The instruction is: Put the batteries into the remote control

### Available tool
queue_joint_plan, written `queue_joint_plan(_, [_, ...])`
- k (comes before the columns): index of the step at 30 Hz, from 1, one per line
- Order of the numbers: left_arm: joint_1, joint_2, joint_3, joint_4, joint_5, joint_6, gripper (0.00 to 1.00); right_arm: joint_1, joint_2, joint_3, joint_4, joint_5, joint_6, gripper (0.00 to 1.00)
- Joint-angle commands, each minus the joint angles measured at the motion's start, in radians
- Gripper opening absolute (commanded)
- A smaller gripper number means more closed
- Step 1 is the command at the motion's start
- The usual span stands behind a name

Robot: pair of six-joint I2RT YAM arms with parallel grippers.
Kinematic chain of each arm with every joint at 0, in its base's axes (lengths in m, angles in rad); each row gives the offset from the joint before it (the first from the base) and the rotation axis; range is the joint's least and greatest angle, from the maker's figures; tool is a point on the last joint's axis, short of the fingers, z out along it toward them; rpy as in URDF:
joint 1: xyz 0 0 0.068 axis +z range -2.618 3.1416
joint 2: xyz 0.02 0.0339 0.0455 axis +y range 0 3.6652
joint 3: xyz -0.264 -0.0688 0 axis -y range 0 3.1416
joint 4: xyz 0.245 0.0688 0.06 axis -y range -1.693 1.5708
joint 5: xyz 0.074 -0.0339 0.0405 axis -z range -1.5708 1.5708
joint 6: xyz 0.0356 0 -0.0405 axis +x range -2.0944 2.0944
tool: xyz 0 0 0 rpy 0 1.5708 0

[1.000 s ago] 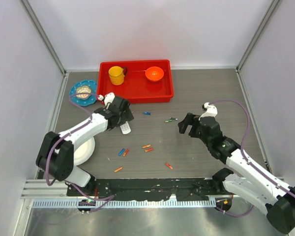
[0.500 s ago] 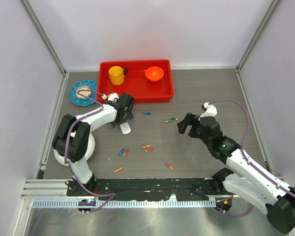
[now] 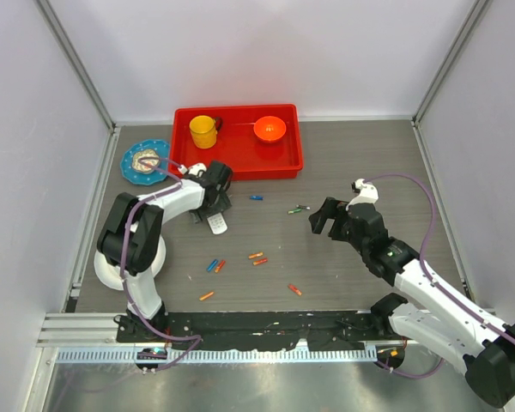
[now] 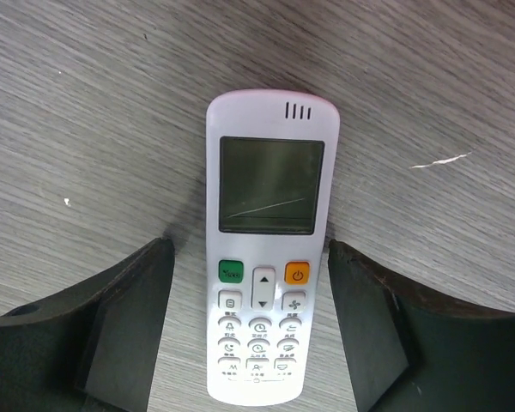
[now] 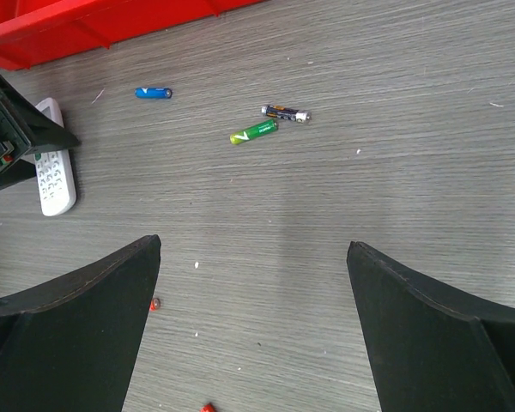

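Note:
The white remote control [image 4: 270, 257] lies face up on the table, screen and buttons showing. My left gripper [image 4: 251, 257] straddles its button end, open, with a thin strip of table showing between each finger and the remote's sides. From above, the remote control [image 3: 216, 225] pokes out just below the left gripper [image 3: 213, 211]. Batteries lie loose: two blue ones [image 3: 256, 197], a green one [image 3: 294, 209], orange ones [image 3: 256, 256] and a red one [image 3: 294, 289]. My right gripper [image 3: 322, 219] hovers wide open with nothing in it [image 5: 253, 249]; the green battery [image 5: 254, 132] lies ahead of it.
A red tray [image 3: 238, 163] at the back holds a yellow cup [image 3: 203, 131] and an orange bowl [image 3: 269, 129]. A blue plate [image 3: 146, 161] sits left of it. A white round plate [image 3: 151, 262] lies under the left arm. A dark battery [image 5: 285, 112] lies beside the green one.
The left arm has folded in over the remote and its jaws have narrowed towards the remote's sides. The right arm and the batteries have stayed put.

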Motion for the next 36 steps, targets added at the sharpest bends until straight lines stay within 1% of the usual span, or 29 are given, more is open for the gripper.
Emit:
queue_joint_plan(1, [0.004, 0.015, 0.029, 0.022, -0.006, 0.014, 0.75, 0.003, -0.003, 0.003, 0.023, 0.003, 0.01, 0.96])
queue_joint_plan(5, [0.007, 0.021, 0.027, 0.023, -0.006, 0.012, 0.74, 0.003, -0.005, -0.006, 0.023, 0.002, 0.013, 0.95])
queue_joint_plan(15, [0.012, 0.032, 0.013, 0.039, 0.008, 0.018, 0.63, 0.003, -0.022, -0.012, 0.012, 0.005, 0.018, 0.96])
queue_joint_plan(17, [0.012, 0.032, 0.006, 0.043, 0.01, 0.018, 0.63, 0.003, -0.022, -0.01, 0.008, 0.009, 0.018, 0.96])
queue_joint_plan(26, [0.017, -0.008, -0.031, 0.072, 0.004, 0.026, 0.5, 0.002, -0.025, -0.01, 0.006, 0.011, 0.019, 0.95])
queue_joint_plan(29, [0.018, -0.029, -0.047, 0.092, 0.007, 0.027, 0.4, 0.003, -0.018, -0.01, 0.006, 0.006, 0.022, 0.95])
queue_joint_plan(30, [0.018, -0.051, -0.051, 0.096, 0.007, 0.027, 0.3, 0.003, -0.02, -0.01, 0.007, 0.002, 0.027, 0.95])
queue_joint_plan(32, [0.02, -0.077, -0.062, 0.097, 0.014, 0.027, 0.16, 0.002, -0.018, -0.003, 0.004, -0.001, 0.027, 0.95])
queue_joint_plan(33, [0.02, -0.115, -0.068, 0.093, 0.019, 0.026, 0.0, 0.003, -0.022, 0.002, -0.002, 0.002, 0.022, 0.95])
queue_joint_plan(35, [0.018, -0.179, -0.099, 0.091, 0.054, 0.012, 0.0, 0.003, -0.028, 0.023, -0.015, 0.002, 0.018, 0.95])
queue_joint_plan(36, [0.014, -0.218, -0.118, 0.115, 0.069, 0.006, 0.0, 0.003, -0.031, 0.029, -0.02, 0.0, 0.016, 0.95])
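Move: The remote lies right between the left hand's open fingers, its middle practically at the hand point and about 1 cm lower, with its keypad end towards the robot. A blue battery is some 13 cm to the right and 4 cm ahead; the blue-and-orange battery pair lies roughly 18 cm back, almost straight behind; the red tray's middle is about 24 cm ahead and 7 cm right. From the right hand, the remote is around 31 cm left, 10 cm ahead and 13 cm below. The remote is pinched across its keypad by the left fingers, which close steadily from about three-quarters open to half open until both pads meet its long sides. The hand stays almost in place meanwhile; only at the very end, keeping that grip, does it draw back about 1 cm and start up by roughly half a centimetre. ##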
